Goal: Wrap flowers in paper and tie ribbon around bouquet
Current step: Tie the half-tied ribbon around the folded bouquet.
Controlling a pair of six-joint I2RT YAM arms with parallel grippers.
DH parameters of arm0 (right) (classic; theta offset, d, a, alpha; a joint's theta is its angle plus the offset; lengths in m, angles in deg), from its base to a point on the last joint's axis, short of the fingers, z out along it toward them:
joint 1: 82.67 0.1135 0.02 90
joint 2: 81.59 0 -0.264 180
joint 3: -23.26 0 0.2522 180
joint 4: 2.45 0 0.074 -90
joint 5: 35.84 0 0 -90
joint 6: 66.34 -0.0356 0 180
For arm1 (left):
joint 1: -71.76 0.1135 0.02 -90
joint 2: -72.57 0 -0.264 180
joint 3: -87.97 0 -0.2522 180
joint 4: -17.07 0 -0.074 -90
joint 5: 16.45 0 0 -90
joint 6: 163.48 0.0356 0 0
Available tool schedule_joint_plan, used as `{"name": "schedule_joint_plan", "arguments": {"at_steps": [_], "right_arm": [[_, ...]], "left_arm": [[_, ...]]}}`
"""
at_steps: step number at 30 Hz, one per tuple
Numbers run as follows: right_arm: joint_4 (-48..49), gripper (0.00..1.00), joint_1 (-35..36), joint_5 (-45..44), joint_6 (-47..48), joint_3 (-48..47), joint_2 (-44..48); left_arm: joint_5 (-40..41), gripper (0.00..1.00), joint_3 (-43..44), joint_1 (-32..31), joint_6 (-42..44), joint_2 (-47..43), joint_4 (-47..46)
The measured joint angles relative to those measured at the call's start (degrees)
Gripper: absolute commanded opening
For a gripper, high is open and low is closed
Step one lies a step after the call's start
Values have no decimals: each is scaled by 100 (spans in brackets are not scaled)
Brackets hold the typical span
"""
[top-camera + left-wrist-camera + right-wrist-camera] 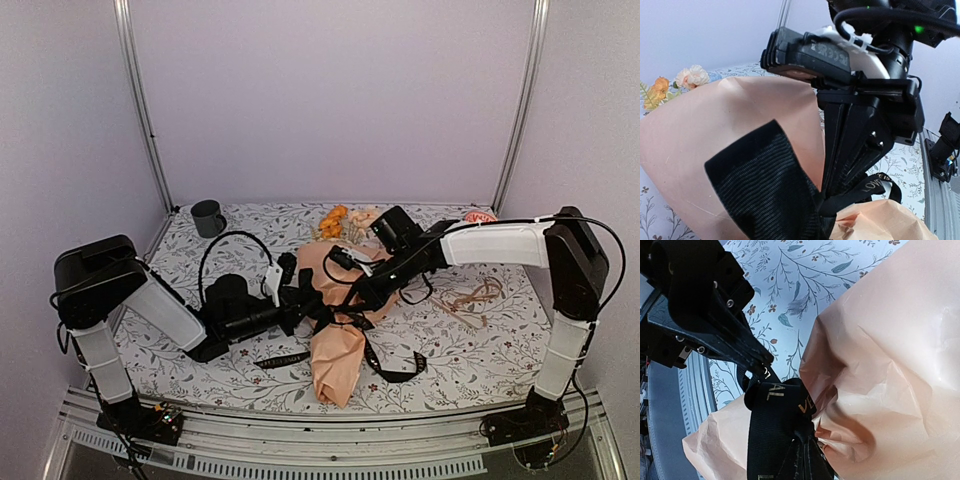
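Observation:
The bouquet lies in the middle of the table, a cone of peach-orange paper [335,365] with its narrow end toward the near edge. The flowers [335,220] stick out of the far, wide end and show as orange and peach blooms [690,76] in the left wrist view. The black ribbon [400,372] with gold lettering is gathered round the cone's waist, with loose tails lying on both sides. My left gripper [316,304] is shut, pinching a ribbon loop [772,420] at its fingertips [759,365]. My right gripper [832,196] is shut on the ribbon [760,190] just opposite.
A dark grey mug [208,217] stands at the back left. A tangle of thin tan cord [475,295] lies right of the bouquet, and a pink-red object [480,216] sits at the back right. The floral table cover [470,350] ends at a metal rail in front.

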Motion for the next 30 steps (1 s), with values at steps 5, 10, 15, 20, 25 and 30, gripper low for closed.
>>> {"name": "schedule_joint_plan", "arguments": {"at_steps": [5, 10, 15, 20, 25, 30], "right_arm": [[17, 1, -7, -278, -155, 0, 15], [240, 0, -87, -713, -627, 149, 352], [579, 0, -205, -793, -1132, 573, 984], [734, 0, -210, -894, -1526, 1075, 1200], [734, 0, -247, -975, -1816, 1576, 1220], [772, 1, -444, -992, -2052, 2116, 1279]], "left_arm": [[0, 0, 0, 0, 0, 0, 0], [7, 0, 0, 9, -24, 0, 0], [46, 0, 0, 37, -114, 20, 0], [107, 0, -2, 94, -291, 76, 74], [157, 0, -111, 236, -667, 76, 166], [221, 0, -186, 385, -981, 105, 267]]}}
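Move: The black ribbon's knot, at the waist of the folded bouquet, lies about 5 cm right of the left hand and 5 cm below, roughly level with it fore and aft; from the right hand it is about 3 cm left, 1 cm back and 4 cm below. From the left hand, the paper's flared top is some 14 cm ahead and 5 cm right, its gathered stem end 10 cm back and 4 cm right. The right ribbon tail lies 10 cm back and 9 cm right of the right hand. The ribbon, still pinched in both closed grippers, is pulled out to either side of the knot. The right hand first arcs forward and up about 4 cm, then comes back and down as it sweeps right, ending 8 cm right of its start and lower, turned some 25 degrees clockwise. Later the left hand eases left, down and forward, its fingers tipping down. ##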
